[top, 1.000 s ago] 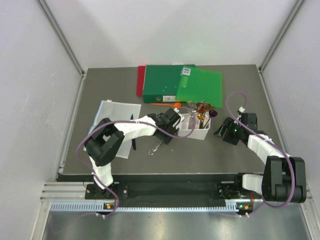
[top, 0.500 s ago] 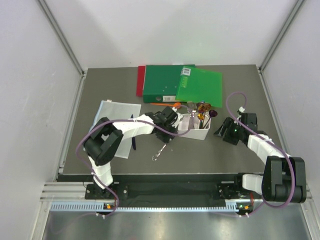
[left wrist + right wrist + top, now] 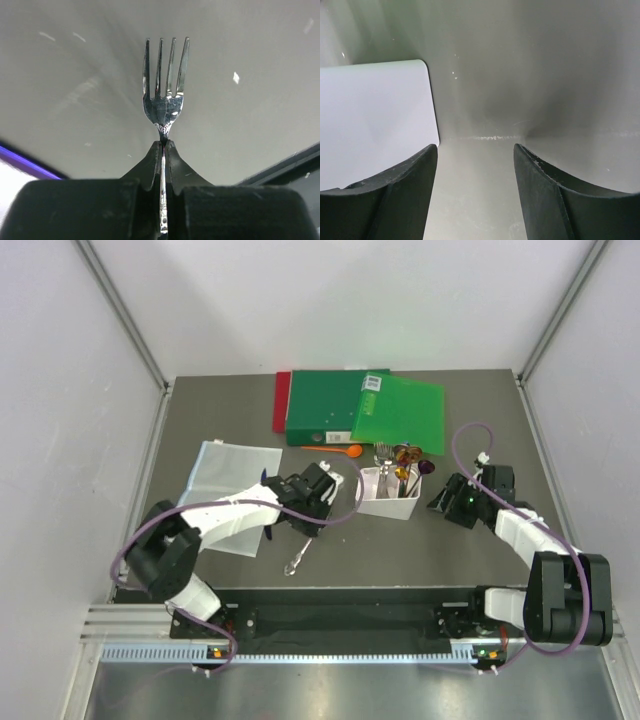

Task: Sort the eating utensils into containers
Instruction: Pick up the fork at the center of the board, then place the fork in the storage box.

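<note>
My left gripper (image 3: 304, 528) is shut on a silver fork (image 3: 294, 561), left of the white bin (image 3: 380, 506). In the left wrist view the gripper (image 3: 164, 143) pinches the fork (image 3: 166, 80) at its neck, tines pointing away over the grey table. The bin holds several utensils (image 3: 403, 465), silver, rainbow and purple. An orange spoon (image 3: 336, 450) lies by the green folder. A dark blue utensil (image 3: 268, 534) lies partly under my left arm. My right gripper (image 3: 445, 502) stands open just right of the bin, nothing between its fingers (image 3: 475, 148); the bin's white wall (image 3: 370, 120) fills that view's left.
Green folders (image 3: 365, 410) on a red one (image 3: 281, 400) lie at the back of the table. A clear plastic sheet (image 3: 225, 485) lies at the left, under my left arm. Metal frame posts and white walls enclose the table.
My left gripper has shut on the silver fork and drawn back to the left and toward the near edge, away from the bin, with the fork in it. The right arm has not moved.
</note>
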### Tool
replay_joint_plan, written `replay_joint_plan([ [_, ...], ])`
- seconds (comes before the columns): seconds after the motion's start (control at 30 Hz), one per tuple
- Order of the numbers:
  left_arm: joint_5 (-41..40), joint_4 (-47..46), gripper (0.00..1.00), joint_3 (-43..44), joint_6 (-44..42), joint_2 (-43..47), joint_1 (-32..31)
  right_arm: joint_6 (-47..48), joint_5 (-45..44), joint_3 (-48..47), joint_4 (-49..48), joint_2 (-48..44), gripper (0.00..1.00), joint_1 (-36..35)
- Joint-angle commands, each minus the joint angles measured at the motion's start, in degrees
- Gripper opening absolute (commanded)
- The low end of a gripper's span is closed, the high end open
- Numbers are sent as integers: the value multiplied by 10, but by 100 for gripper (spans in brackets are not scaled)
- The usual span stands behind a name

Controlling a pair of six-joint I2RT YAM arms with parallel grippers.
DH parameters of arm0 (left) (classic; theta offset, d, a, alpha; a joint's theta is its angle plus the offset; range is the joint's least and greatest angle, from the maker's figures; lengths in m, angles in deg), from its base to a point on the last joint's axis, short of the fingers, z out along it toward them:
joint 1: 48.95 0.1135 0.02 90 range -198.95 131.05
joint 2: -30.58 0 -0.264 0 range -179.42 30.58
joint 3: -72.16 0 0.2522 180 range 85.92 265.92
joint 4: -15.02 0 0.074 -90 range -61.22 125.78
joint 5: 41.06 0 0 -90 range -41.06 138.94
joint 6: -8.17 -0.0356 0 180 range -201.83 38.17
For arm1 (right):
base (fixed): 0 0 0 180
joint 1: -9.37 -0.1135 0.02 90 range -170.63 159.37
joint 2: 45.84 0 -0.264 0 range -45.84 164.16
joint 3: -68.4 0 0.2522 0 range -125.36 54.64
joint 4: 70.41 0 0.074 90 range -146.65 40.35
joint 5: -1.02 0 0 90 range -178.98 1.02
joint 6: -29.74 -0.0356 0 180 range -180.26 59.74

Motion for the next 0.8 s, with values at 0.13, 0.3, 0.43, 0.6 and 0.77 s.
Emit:
replay_joint_plan([
  [0.13, -101, -188, 0, -13, 31, 135, 3, 3, 2, -3, -23, -1, 63, 10],
  [0.3, -158, -359, 0, 9, -1, 139, 4, 0, 7, -1, -33, 13, 62, 10],
  [0.43, -155, -500, 0, 38, -10, 105, 4, -1, 11, -5, -30, 12, 62, 10],
  [0.6, -107, -593, 0, 102, 2, 14, 1, 6, 4, -11, -13, 0, 63, 10],
  [0.77, -83, -613, 0, 159, 3, -57, -8, 6, -3, -11, -7, -10, 63, 10],
])
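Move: Low over the board, the left hand already holds the fork. The container it is bound for stands about 15 cm to its right and 7 cm ahead, its middle about level with the hand. The orange spoon lies some 17 cm ahead and 3 cm right, the light green folder about 25 cm ahead and 18 cm right, both a few centimetres lower. From the right hand, the container is roughly 12 cm left and 1 cm ahead. Sweeping up about 21 cm, forward some 17 cm and right about 13 cm, the left hand keeps its pinch on the fork, first rising and reaching, then swinging more to the right over the spoon and container side. The wrist tips up through some 60 degrees, bringing the downward fingers nearly level, facing forward and right, to stand the fork tines-up. ##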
